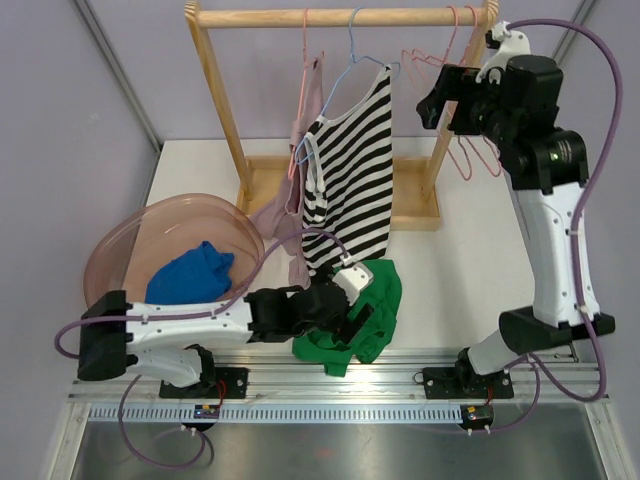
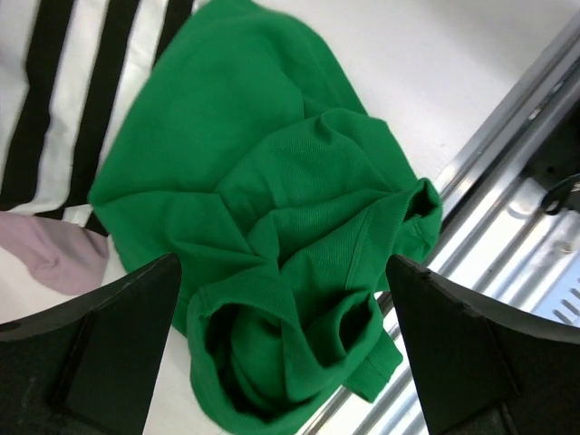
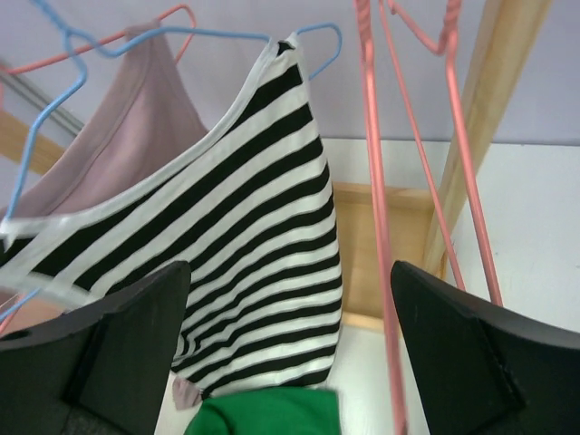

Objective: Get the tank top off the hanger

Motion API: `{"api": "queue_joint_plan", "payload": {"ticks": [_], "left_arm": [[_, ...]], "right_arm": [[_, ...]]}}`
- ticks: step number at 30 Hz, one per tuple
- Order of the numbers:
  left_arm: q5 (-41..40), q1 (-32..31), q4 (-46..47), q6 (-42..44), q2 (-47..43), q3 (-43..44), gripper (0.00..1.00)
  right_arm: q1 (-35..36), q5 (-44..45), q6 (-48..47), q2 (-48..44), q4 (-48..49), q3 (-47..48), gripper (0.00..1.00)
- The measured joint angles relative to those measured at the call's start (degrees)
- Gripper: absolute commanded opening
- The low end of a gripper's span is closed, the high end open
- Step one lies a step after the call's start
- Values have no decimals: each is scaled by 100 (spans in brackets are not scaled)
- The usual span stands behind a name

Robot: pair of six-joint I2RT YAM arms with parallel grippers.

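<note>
A black-and-white striped tank top (image 1: 350, 170) hangs from a blue hanger (image 1: 352, 55) on the wooden rack; its right strap still sits on the hanger (image 3: 54, 109). My right gripper (image 1: 440, 95) is up by the rail, just right of the striped top (image 3: 245, 236), open and holding nothing. A green tank top (image 1: 372, 305) lies crumpled on the table near the front edge. My left gripper (image 1: 350, 320) hovers over the green top (image 2: 272, 208), open, a finger on either side of the bunched cloth, with nothing gripped.
A mauve tank top (image 1: 310, 110) hangs on a pink hanger left of the striped one. Bare pink hangers (image 3: 381, 181) hang at the rack's right end. A pink basin (image 1: 120, 240) at the left holds a blue garment (image 1: 190, 272). A metal rail (image 2: 507, 227) runs along the table's near edge.
</note>
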Motion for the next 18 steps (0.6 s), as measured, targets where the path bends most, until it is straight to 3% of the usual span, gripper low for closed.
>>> {"api": "queue_joint_plan", "payload": {"ticks": [11, 17, 18], "left_arm": [[2, 17, 313, -94, 1996, 376, 99], [208, 103, 706, -317, 2721, 422, 99], [249, 120, 774, -350, 2756, 446, 90]], "right_arm": [[0, -232, 219, -3202, 752, -3077, 99], [0, -459, 256, -4103, 743, -3729, 99], [0, -503, 256, -4159, 745, -3744, 100]]}}
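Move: The green tank top lies crumpled on the table almost under my open left hand, its middle about 14 cm below, 2 cm ahead and 1 cm right. The blue tank top is 12 cm ahead and 35 cm left, in the basin. The striped tank top's middle is 27 cm ahead and 1 cm left of my left hand. From my right hand, it hangs 5 cm ahead, 16 cm left and 20 cm lower, while the green one lies 23 cm back, 17 cm left and 45 cm down. I sink my left hand about 12 cm onto the right-hand part of the green tank top, easing some 4 cm to the right and tilting the wrist about 15 degrees, fingers kept wide open. Meanwhile I draw my open, empty right hand back some 18 cm, away from the empty pink hangers on the rail, its fingertips tipping up about 10 degrees. ##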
